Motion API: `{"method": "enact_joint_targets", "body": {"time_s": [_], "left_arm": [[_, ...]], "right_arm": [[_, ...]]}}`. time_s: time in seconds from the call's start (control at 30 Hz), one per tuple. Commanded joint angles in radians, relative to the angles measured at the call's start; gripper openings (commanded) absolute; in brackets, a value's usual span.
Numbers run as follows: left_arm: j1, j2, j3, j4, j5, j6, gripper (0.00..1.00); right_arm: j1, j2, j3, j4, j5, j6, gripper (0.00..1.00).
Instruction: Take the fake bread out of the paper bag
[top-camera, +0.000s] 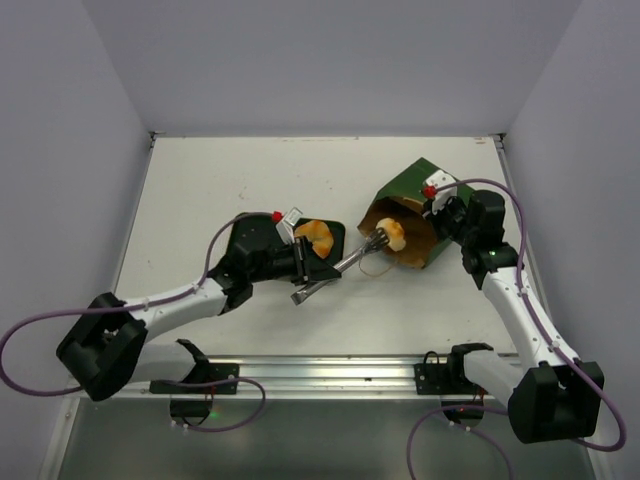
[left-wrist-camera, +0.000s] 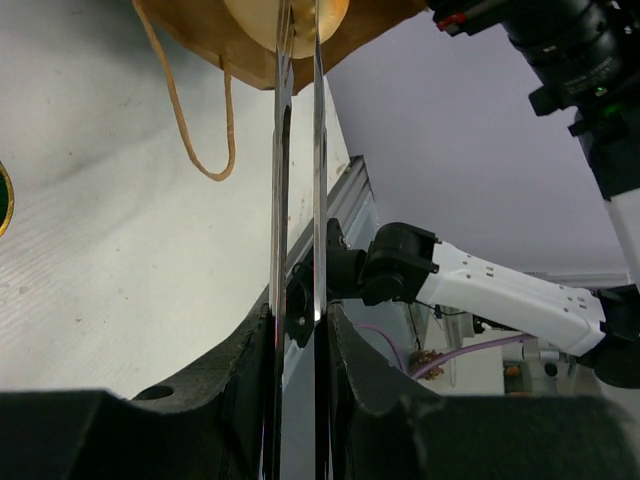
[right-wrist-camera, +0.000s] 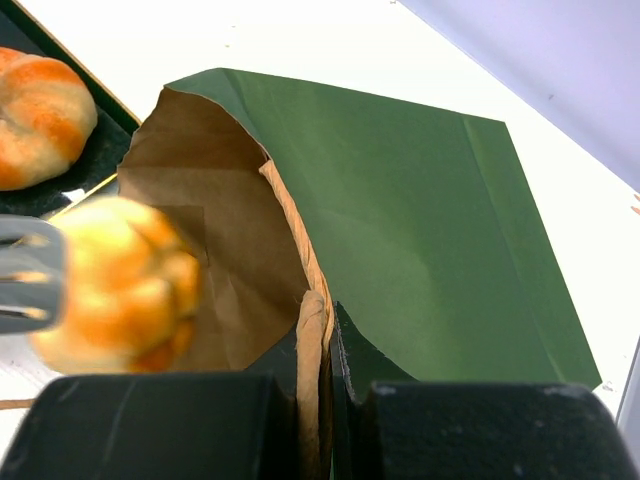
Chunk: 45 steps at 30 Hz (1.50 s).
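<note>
The dark green paper bag (top-camera: 415, 190) lies tilted on the table, its brown mouth facing left. My right gripper (top-camera: 437, 208) is shut on the bag's twisted paper handle. My left gripper (top-camera: 303, 262) is shut on metal tongs (top-camera: 345, 264), whose two blades (left-wrist-camera: 281, 200) run forward to the bag's mouth. The tong tips squeeze a round tan piece of fake bread (top-camera: 392, 236), which sits just at the opening (right-wrist-camera: 120, 285). Another orange-brown piece of fake bread (top-camera: 316, 238) rests on the dark tray (top-camera: 335, 232). The inside of the bag behind the held piece is partly visible.
A thin string handle (left-wrist-camera: 190, 130) hangs from the bag onto the white table in front of the mouth. The tray lies under my left forearm, left of the bag. A metal rail (top-camera: 330, 370) runs along the near edge.
</note>
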Motion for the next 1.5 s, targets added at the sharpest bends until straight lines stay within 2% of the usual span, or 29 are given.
{"method": "enact_joint_targets", "body": {"time_s": [0.0, 0.33, 0.7, 0.9, 1.03, 1.13, 1.47], "left_arm": [[0.037, -0.129, -0.031, -0.071, 0.040, 0.080, 0.00], [0.200, -0.438, -0.078, -0.376, 0.064, 0.195, 0.00], [0.318, -0.527, -0.068, -0.593, -0.028, 0.266, 0.00], [0.407, -0.527, 0.029, -0.712, -0.078, 0.365, 0.00], [0.433, -0.561, 0.057, -0.809, -0.210, 0.372, 0.00], [0.439, -0.587, 0.057, -0.827, -0.259, 0.347, 0.00], [0.442, -0.564, 0.032, -0.823, -0.301, 0.310, 0.00]], "right_arm": [[-0.012, -0.024, -0.003, 0.059, 0.030, 0.022, 0.00], [-0.012, -0.019, -0.002, 0.059, 0.031, 0.025, 0.00], [-0.014, -0.018, -0.003, 0.059, 0.030, 0.022, 0.00], [-0.012, -0.021, -0.003, 0.058, 0.030, 0.022, 0.00], [-0.012, -0.022, -0.003, 0.059, 0.030, 0.022, 0.00], [-0.014, -0.021, -0.005, 0.059, 0.028, 0.022, 0.00], [-0.014, -0.024, -0.003, 0.059, 0.027, 0.022, 0.00]]}}
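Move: My left hand grips the tongs, with a bread roll clamped in their tips roughly 17 cm to its right and 9 cm ahead. The tray's middle lies about 15 cm ahead, 12 cm left and 16 cm below; the bread already on it is 17 cm ahead and 3 cm left. The paper bag stands some 20 cm ahead and 28 cm right. From my right hand, which pinches the bag, the tray is level ahead, about 38 cm left and 19 cm down. Away from the bag's mouth, I carry the clamped bread with my left hand about 19 cm left, first rising some 3 cm and sinking back, then easing about 4 cm forward. As I go I turn the hand roughly 30 degrees counter-clockwise and roll its left side up, so the tongs swing out over the tray; my fingers keep their squeeze. My right hand still holds the bag. ##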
